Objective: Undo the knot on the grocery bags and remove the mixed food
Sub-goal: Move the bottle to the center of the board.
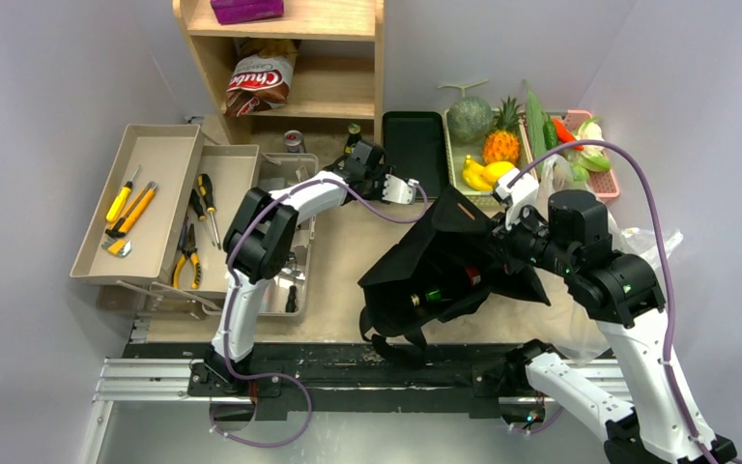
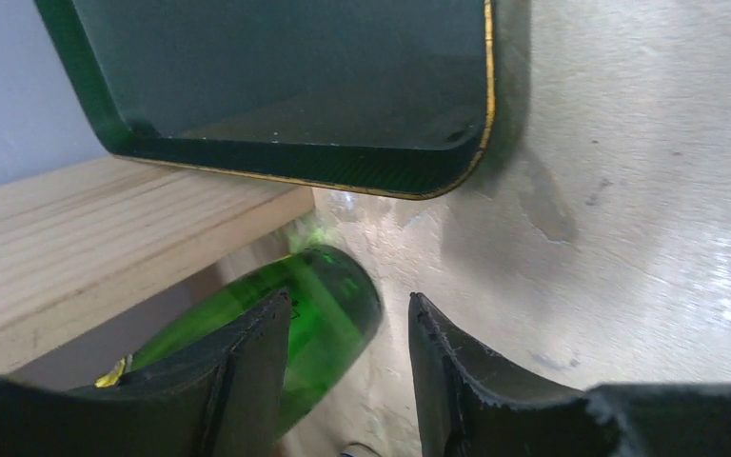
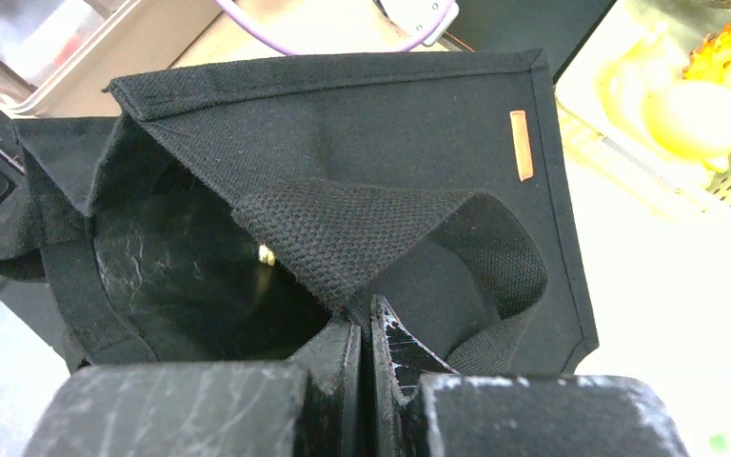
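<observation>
The black cloth bag (image 1: 444,261) lies open at the table's middle, and in the right wrist view (image 3: 362,133) its mouth gapes. My right gripper (image 1: 499,234) (image 3: 362,309) is shut on a fold of its rim and holds that up. Small green and red things (image 1: 435,293) show inside. The see-through plastic bag (image 1: 642,246) lies crumpled under my right arm. My left gripper (image 1: 362,157) (image 2: 349,297) is open by the shelf's foot; the green bottle (image 2: 333,305) lies partly behind its left finger, not gripped. The melon (image 1: 469,118), the cucumber (image 1: 535,126) and the citrus (image 1: 499,172) lie in trays at the back.
A dark green tray (image 1: 413,145) (image 2: 295,162) sits beside the wooden shelf (image 1: 290,58), which holds a chip packet (image 1: 261,82). A beige toolbox (image 1: 145,198) with yellow-handled tools stands at the left. A can (image 1: 293,140) stands near the shelf.
</observation>
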Available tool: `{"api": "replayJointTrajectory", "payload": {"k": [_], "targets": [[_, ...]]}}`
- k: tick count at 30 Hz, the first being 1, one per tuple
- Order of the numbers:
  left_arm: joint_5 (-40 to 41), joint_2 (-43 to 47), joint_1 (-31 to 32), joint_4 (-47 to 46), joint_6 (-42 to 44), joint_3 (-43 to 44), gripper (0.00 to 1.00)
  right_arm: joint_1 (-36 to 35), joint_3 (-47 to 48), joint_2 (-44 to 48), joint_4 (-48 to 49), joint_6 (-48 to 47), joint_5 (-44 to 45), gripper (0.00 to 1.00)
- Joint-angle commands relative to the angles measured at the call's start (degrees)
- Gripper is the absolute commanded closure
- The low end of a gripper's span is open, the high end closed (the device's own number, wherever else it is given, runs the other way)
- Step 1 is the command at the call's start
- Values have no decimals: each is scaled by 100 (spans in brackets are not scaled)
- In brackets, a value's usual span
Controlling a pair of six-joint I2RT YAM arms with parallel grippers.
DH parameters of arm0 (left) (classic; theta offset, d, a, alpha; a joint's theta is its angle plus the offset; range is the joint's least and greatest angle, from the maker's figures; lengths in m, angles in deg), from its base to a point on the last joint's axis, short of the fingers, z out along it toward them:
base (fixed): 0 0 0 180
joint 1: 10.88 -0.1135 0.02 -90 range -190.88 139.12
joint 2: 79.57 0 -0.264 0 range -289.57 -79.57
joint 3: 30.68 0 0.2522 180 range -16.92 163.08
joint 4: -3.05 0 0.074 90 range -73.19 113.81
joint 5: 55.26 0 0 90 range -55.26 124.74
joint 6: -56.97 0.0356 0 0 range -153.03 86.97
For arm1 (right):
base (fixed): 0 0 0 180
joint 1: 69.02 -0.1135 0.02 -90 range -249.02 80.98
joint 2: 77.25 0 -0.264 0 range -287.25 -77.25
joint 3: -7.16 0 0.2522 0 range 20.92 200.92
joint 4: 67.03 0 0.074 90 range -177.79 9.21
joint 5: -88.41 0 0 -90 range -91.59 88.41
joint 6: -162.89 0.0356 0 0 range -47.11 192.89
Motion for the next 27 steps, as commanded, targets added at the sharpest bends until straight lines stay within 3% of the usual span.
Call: {"api": "replayJointTrajectory", "payload": {"k": [1,27], "targets": [[314,-244,-2,-387,511,304,54,62,200,-52,-19,-15,168,100],[738,-653,-312,-684,500,374,56,131,298,-81,-117,-18,125,100]]}}
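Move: The bottle stands close to the half-open left fingers, about 5 cm ahead and 3 cm to the left, its middle some 4 cm above them. The near end of the shelf's side panel is roughly 5 cm ahead and 2 cm right; the green tray's middle lies some 9 cm ahead and 12 cm right, about 4 cm lower. The soda can stands about 9 cm ahead and 19 cm left. From the right hand the bottle is about 37 cm ahead, 24 cm left and 20 cm lower. The left hand reaches about 4 cm forward, low over the table towards the bottle's lower part, dipping some 2 cm early on and then running level, with a late drift of 1 to 2 cm to the left that seems to bring a finger against the glass. Its wrist tips up only slightly and the fingers stay about half open, not yet shut on the bottle, while the right hand stays in place and keeps its pinch on the black bag. ##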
